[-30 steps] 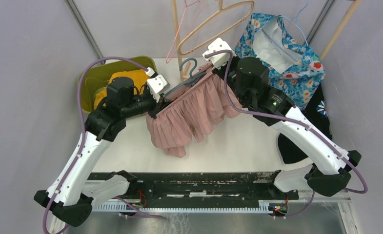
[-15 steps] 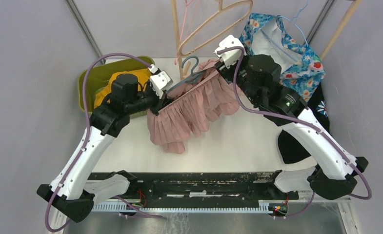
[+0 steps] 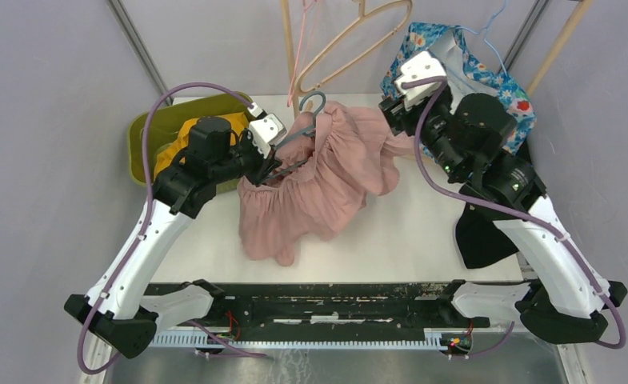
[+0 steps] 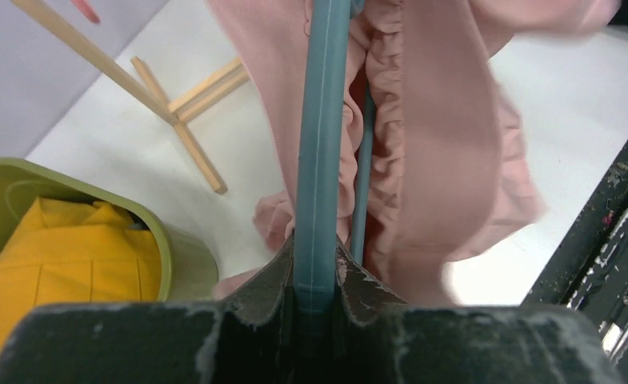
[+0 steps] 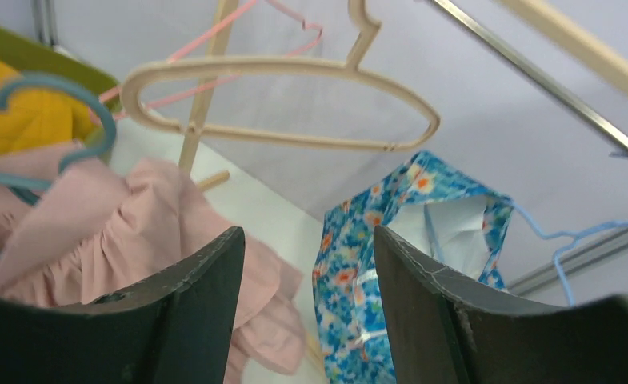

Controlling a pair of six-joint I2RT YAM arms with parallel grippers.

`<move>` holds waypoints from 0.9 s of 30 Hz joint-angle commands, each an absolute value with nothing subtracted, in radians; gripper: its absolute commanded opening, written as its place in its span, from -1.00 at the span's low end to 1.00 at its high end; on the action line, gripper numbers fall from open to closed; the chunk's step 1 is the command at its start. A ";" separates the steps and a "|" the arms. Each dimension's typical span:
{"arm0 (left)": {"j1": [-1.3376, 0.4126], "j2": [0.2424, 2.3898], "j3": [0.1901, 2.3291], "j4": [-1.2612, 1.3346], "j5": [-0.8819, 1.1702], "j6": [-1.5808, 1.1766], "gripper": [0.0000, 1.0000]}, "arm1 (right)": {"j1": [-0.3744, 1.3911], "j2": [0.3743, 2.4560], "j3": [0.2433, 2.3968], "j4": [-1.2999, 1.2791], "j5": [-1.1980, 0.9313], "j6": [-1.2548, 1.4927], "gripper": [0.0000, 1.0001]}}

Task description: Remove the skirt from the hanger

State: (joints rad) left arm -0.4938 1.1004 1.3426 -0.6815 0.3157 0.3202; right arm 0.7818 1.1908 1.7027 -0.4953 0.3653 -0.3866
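Note:
The pink pleated skirt (image 3: pixel 318 188) hangs bunched on the teal hanger (image 3: pixel 311 104) above the table's middle. My left gripper (image 3: pixel 269 164) is shut on the hanger's left end. In the left wrist view the hanger bar (image 4: pixel 323 136) runs straight out from between the jaws of that gripper (image 4: pixel 318 268), with the skirt's ruffled waistband (image 4: pixel 446 144) gathered along it. My right gripper (image 3: pixel 396 108) is open and stands apart from the cloth, to its right. The right wrist view shows this gripper (image 5: pixel 306 240) empty, with the skirt (image 5: pixel 134 216) at lower left and the hanger hook (image 5: pixel 54 88) at upper left.
A green bin (image 3: pixel 146 128) with a yellow garment (image 3: pixel 206 128) sits behind the left arm. A wooden rack post (image 3: pixel 288 48) carries a beige hanger (image 3: pixel 358 40) and a pink wire one. A floral dress (image 3: pixel 498 88) and a black garment (image 3: pixel 486 236) hang at right.
My right gripper opened, let go of the skirt's right end and drew back to the right. The skirt slumped into a bunch by the left gripper, which still grips the hanger.

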 commanded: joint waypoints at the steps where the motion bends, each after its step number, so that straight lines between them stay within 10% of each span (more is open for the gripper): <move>1: -0.486 1.102 1.372 -0.622 0.313 0.346 -0.94 | 0.772 1.199 1.857 -0.478 0.266 -0.374 0.34; 27: -0.487 1.071 1.422 -0.651 0.357 0.364 -0.94 | 0.770 1.320 1.702 -0.573 0.079 -0.187 0.28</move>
State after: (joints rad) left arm -0.4885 1.1065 1.3800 -0.7261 0.3237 0.3237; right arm 0.7712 1.3376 1.6974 -0.6071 0.1009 -0.2108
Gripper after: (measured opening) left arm 0.193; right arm 0.637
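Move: The pink skirt's bunched waist, at the free end of the grey-blue hanger, lies about 10 cm to the right hand's left, some 4 cm ahead and 12 cm below. The hanger's hook stands roughly 15 cm left of that hand, 5 cm ahead and 9 cm lower; the empty beige hanger hangs about 20 cm ahead, 10 cm left and slightly higher. From the left hand, the bunch is some 13 cm right, 9 cm ahead and a little above. Up about 5 cm first and slightly back, then down some 13 cm and left about 7 cm, the right hand swings in towards the skirt's bunched waist with its fingers staying open, the fingertips tipping down and the hand turning counter-clockwise, each roughly 15 degrees. The left hand keeps its pinch on the hanger, dipping about 1 cm and coming back up. ##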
